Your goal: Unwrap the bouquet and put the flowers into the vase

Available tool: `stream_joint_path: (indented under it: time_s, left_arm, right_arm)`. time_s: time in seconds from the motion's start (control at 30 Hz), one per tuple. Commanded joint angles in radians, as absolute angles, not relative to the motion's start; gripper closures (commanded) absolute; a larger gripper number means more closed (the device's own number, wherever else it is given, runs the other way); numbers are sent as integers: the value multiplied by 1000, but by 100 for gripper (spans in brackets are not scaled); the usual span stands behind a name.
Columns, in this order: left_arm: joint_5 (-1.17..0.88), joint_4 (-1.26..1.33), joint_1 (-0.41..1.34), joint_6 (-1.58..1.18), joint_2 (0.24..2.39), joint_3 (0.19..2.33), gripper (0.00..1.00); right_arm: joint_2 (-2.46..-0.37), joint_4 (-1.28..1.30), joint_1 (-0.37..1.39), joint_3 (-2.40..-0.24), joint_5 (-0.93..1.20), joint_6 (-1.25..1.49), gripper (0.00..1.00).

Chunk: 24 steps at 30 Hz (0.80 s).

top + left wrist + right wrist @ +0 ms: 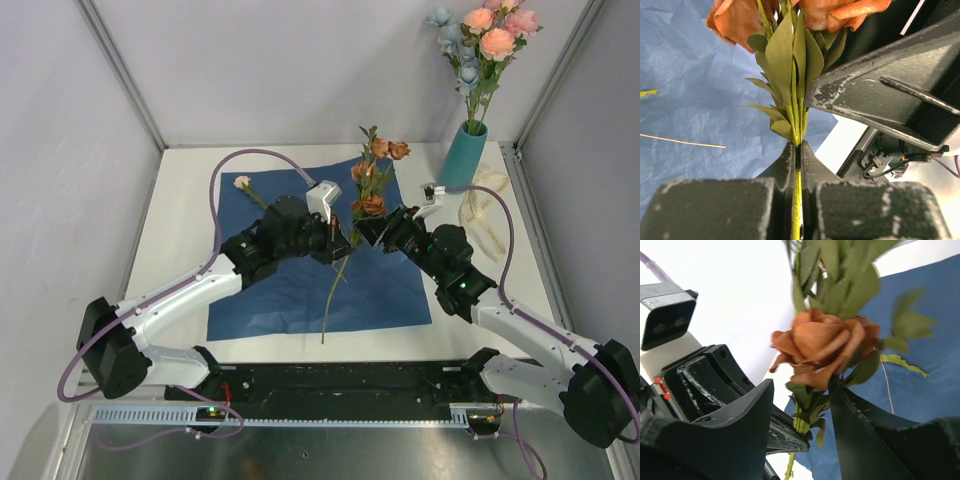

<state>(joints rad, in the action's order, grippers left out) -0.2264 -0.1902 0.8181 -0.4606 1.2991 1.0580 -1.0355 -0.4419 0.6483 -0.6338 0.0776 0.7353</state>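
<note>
My left gripper [338, 243] is shut on the thin green stem [797, 200] of the rust-brown flowers [372, 175], held upright over the spread blue wrapping paper [290, 290]. The stem's lower end hangs below the fingers toward the paper. My right gripper [801, 385] is open, its jaws on either side of the leafy stems just under a rust bloom [820, 345]; the right finger touches the petals. The teal vase [463, 155] stands at the back right and holds pink roses and pale blue blossoms [487, 35].
A cream ribbon [487, 215] lies in a heap on the table right of the vase's base. One small pale flower [243, 183] lies at the paper's upper left corner. The enclosure's walls close in the back and both sides.
</note>
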Motion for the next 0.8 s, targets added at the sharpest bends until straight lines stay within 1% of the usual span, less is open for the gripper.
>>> stream_joint_path:
  time_s: [0.0, 0.13, 0.2, 0.33, 0.47, 0.57, 0.6, 0.63, 0.67, 0.7, 0.73, 0.77]
  left_arm:
    - [-180, -137, 830, -420, 1237, 1042, 100]
    - [-156, -137, 830, -414, 1221, 1026, 100]
    - [-164, -137, 831, -409, 1222, 1025, 100]
    - [-177, -137, 831, -397, 1232, 1029, 100]
    - [-183, -137, 831, -383, 1229, 1026, 100]
    - [-189, -137, 831, -375, 1221, 1023, 100]
    - [-189, -137, 832, -373, 1216, 1022, 100]
    - [-189, -137, 832, -370, 1213, 1021, 100]
    - [-187, -137, 831, -369, 1209, 1020, 100]
    - [-185, -137, 831, -368, 1206, 1019, 97]
    - [-181, -137, 830, -368, 1201, 1018, 91]
    - [-178, -140, 830, -370, 1197, 1017, 78]
  right_arm:
    - [-1037, -421, 676, -660, -35, 750, 46]
    - [-1039, -387, 698, -675, -88, 743, 45]
    - [-1049, -403, 704, -678, -79, 743, 46]
    - [-1081, -490, 707, -678, -7, 743, 60]
    - [-1095, -558, 707, -678, 52, 748, 68]
    - [-1098, -576, 707, -679, 48, 751, 76]
    - [-1098, -580, 708, -680, 46, 751, 81]
    - [-1098, -587, 708, -681, 46, 747, 90]
    - [-1098, -600, 709, -682, 49, 742, 95]
    - [-1097, -610, 709, -682, 53, 738, 97]
    - [-1096, -627, 708, -682, 59, 728, 99]
    - [-1094, -641, 708, -683, 62, 718, 99]
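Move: The orange flowers stand bundled in the left gripper. The stretch of stems for the right gripper to take is about 1 cm ahead, 2 cm left and 1 cm below it, some 3 cm above, 2 cm ahead and 2 cm right of the left gripper. The lowest orange rose is roughly 5 cm above the right gripper, 2 cm ahead and 1 cm left. The teal vase stands about 20 cm ahead of it and 23 cm to its right, its middle some 12 cm lower. Close the half-open right gripper onto the orange flowers' stems, just under the lowest rose and above the left fingertips: dip it about 1.5 cm, then bring it up again while easing some 2 cm left, and pinch the stems. Keep the left gripper's hold below, letting it drift about 1 cm left and tip up slightly. ##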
